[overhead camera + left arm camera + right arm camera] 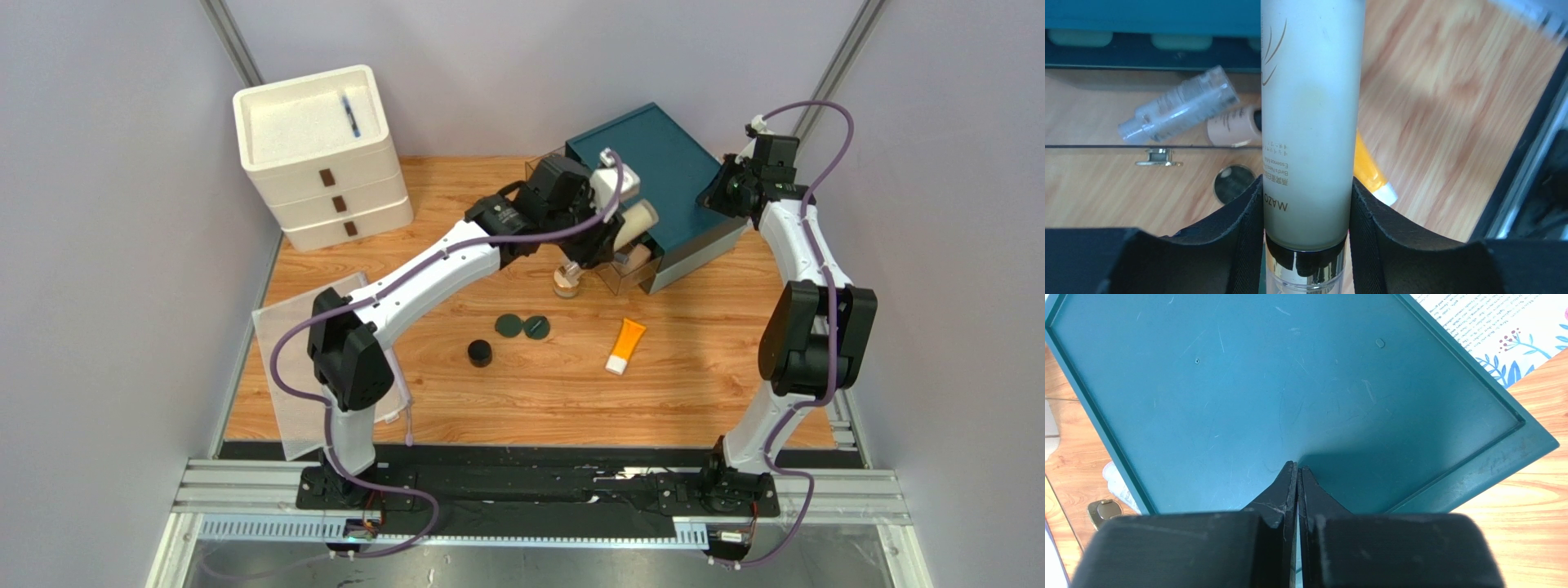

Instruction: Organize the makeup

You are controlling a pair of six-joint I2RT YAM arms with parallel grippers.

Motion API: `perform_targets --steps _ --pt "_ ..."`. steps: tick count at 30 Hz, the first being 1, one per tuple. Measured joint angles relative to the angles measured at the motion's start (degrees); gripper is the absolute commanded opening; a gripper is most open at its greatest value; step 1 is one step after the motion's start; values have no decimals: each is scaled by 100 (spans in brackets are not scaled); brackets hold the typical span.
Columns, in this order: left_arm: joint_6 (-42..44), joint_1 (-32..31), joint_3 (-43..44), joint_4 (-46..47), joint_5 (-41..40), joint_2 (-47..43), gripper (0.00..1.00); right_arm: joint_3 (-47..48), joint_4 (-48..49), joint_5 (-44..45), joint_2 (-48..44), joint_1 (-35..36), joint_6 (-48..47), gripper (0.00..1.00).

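My left gripper (610,227) (1306,190) is shut on the cream pump bottle (634,221) (1310,122), held over the clear drawer (623,272) pulled out of the teal box (650,153) (1290,386). A clear bottle (1177,104) and a beige bottle (1232,125) lie in that drawer. A gold-lidded jar (566,284) stands just in front of it. Two dark green compacts (508,325) (536,326), a black jar (480,354) and an orange tube (626,346) (1370,174) lie on the table. My right gripper (724,194) (1297,468) is shut and empty, just above the teal box's top.
A white three-drawer unit (321,147) stands at the back left with a blue pen (350,116) on top. A clear plastic sheet (294,355) lies at the table's left edge. The drawer has a gold handle (1157,157). Patterned paper (1499,324) lies behind the box.
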Motion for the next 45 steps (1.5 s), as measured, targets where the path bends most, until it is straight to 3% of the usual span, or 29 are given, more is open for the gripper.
perform_targets --steps 7,17,26,31,34,39,42,45 --pt "-2387 660 160 1445 269 323 0 70 -2 -59 63 57 2 3" --pt "-5165 960 151 2787 -765 866 0 109 -46 -61 81 63 -2 3" --pt "-7171 1032 -295 3121 -1912 1005 0 107 -44 -63 81 63 -7 3" --pt "-7740 1110 -302 3110 -2186 1292 0 105 -39 -66 81 63 -11 3" --pt "-7858 1152 -181 2988 -2236 1519 9 101 -35 -68 81 63 -11 3" --pt "-8124 1193 -13 2706 -2273 1700 16 76 -11 -79 74 63 -15 3" --pt "-8209 1193 66 2566 -2337 1700 28 55 17 -81 63 63 -15 3" --pt "-8236 1193 83 2474 -2347 1700 48 33 42 -83 52 63 -15 3"
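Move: The left hand holds the cream pump bottle. The open clear drawer it is bound for has its middle about 20 cm ahead, 3 cm left and 22 cm below. In the drawer a clear bottle lies 18 cm ahead, level sideways, and a beige bottle 13 cm ahead, 6 cm right; outside it the round compact sits 8 cm ahead, 5 cm left, 25 cm below. From the right hand the drawer is some 19 cm left, 3 cm ahead and 14 cm below. Still pinching the cream pump bottle, the left hand carries it about 20 cm forward to the open drawer, rising some 4 cm early on, then sinking about 9 cm and easing slightly left. The wrist rolls roughly 90 degrees counter-clockwise as seen from behind the hand and swings the fingers to point mostly forward, bringing the bottle in line with the drawer's front. ##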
